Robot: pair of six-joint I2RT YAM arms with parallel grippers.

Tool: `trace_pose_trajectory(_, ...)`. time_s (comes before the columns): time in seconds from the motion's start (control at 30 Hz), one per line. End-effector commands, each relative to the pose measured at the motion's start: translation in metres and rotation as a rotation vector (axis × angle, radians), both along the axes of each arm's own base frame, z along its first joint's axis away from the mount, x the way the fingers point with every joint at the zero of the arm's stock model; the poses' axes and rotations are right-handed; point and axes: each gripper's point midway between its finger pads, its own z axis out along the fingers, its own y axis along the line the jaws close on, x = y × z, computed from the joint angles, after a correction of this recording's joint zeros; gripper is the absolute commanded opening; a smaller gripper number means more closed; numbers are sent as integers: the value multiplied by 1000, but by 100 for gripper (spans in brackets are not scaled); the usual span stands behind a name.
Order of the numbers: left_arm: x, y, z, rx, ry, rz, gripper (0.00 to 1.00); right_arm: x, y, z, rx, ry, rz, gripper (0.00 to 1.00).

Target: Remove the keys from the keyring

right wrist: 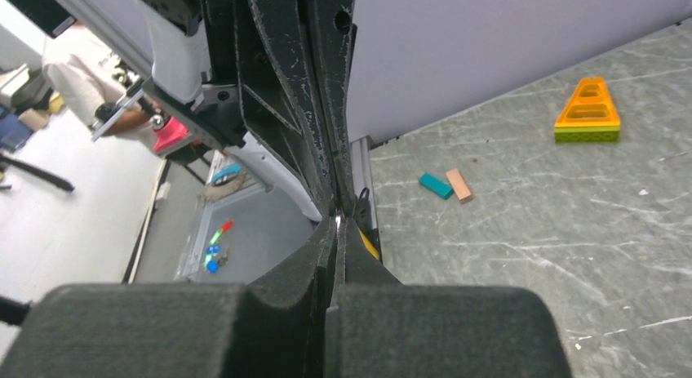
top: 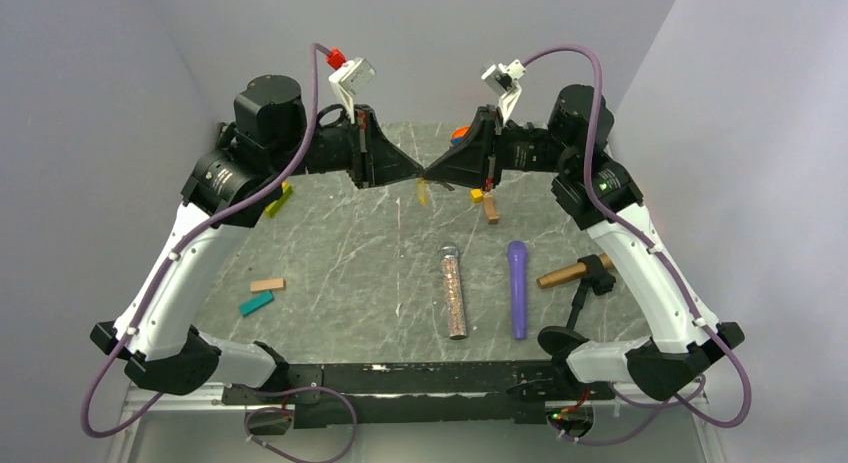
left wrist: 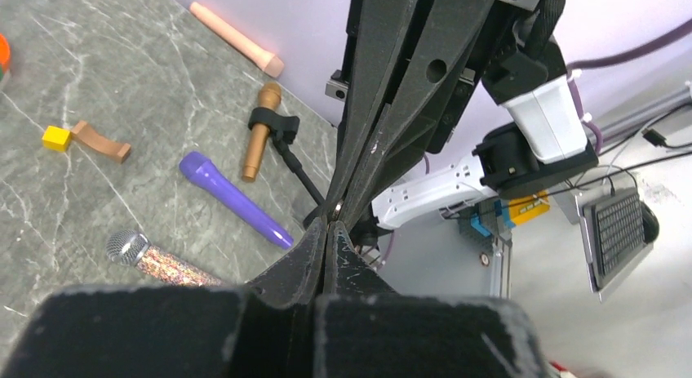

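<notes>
My left gripper (top: 415, 174) and my right gripper (top: 433, 174) meet tip to tip above the far middle of the table. Both are shut. A small metal glint of the keyring (right wrist: 338, 221) shows between the touching tips; it also glints in the left wrist view (left wrist: 337, 205). A tiny yellow-gold key (top: 423, 192) hangs just below the tips, and shows as a yellow sliver (right wrist: 370, 246) beside my right fingers. In the left wrist view my left gripper (left wrist: 328, 229) is pressed shut, and in the right wrist view my right gripper (right wrist: 337, 229) is too. The rest of the ring is hidden.
On the table lie a glitter microphone (top: 454, 291), a purple microphone (top: 517, 288), a gold microphone on a black stand (top: 575, 273), a small yellow cube (top: 477, 195), a brown block (top: 491, 211), teal (top: 256, 303) and tan (top: 267, 284) blocks, and an orange-yellow triangular frame (right wrist: 587, 110).
</notes>
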Motion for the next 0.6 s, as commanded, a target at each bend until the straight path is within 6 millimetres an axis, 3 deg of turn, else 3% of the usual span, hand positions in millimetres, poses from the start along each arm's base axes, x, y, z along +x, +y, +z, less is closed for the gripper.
trace_pose_trajectory(0.0, 2, 0, 45, -141, -96, 79, 0, 8, -2, 31, 125, -59, -88, 0)
trace_pose_trajectory(0.57, 27, 7, 105, -353, -199, 269, 0, 41, 8, 95, 351, -62, -157, 0)
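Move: The keyring sits right at both closed fingertips, within about 1 cm of the left hand's point on its right side and of the right hand's point on its left side. From the left hand, the yellow key hangs about 4 cm below and the dark key about 3 cm to the right and 2 cm below. Roughly 46 cm beneath the hands, the glitter microphone lies about 3 cm ahead and 7 cm right, the yellow block about 28 cm ahead and 13 cm right. Up and forward together, both hands carry the keyring away from the table, rising about 6 cm and reaching out nearly 4 cm, gathering pace after a slow start. Their shut fingers keep their grip, tip to tip, while each wrist tilts its fingertips upward and swings them forward, some 15 degrees, the left counter-clockwise and the right, a little less, clockwise. ##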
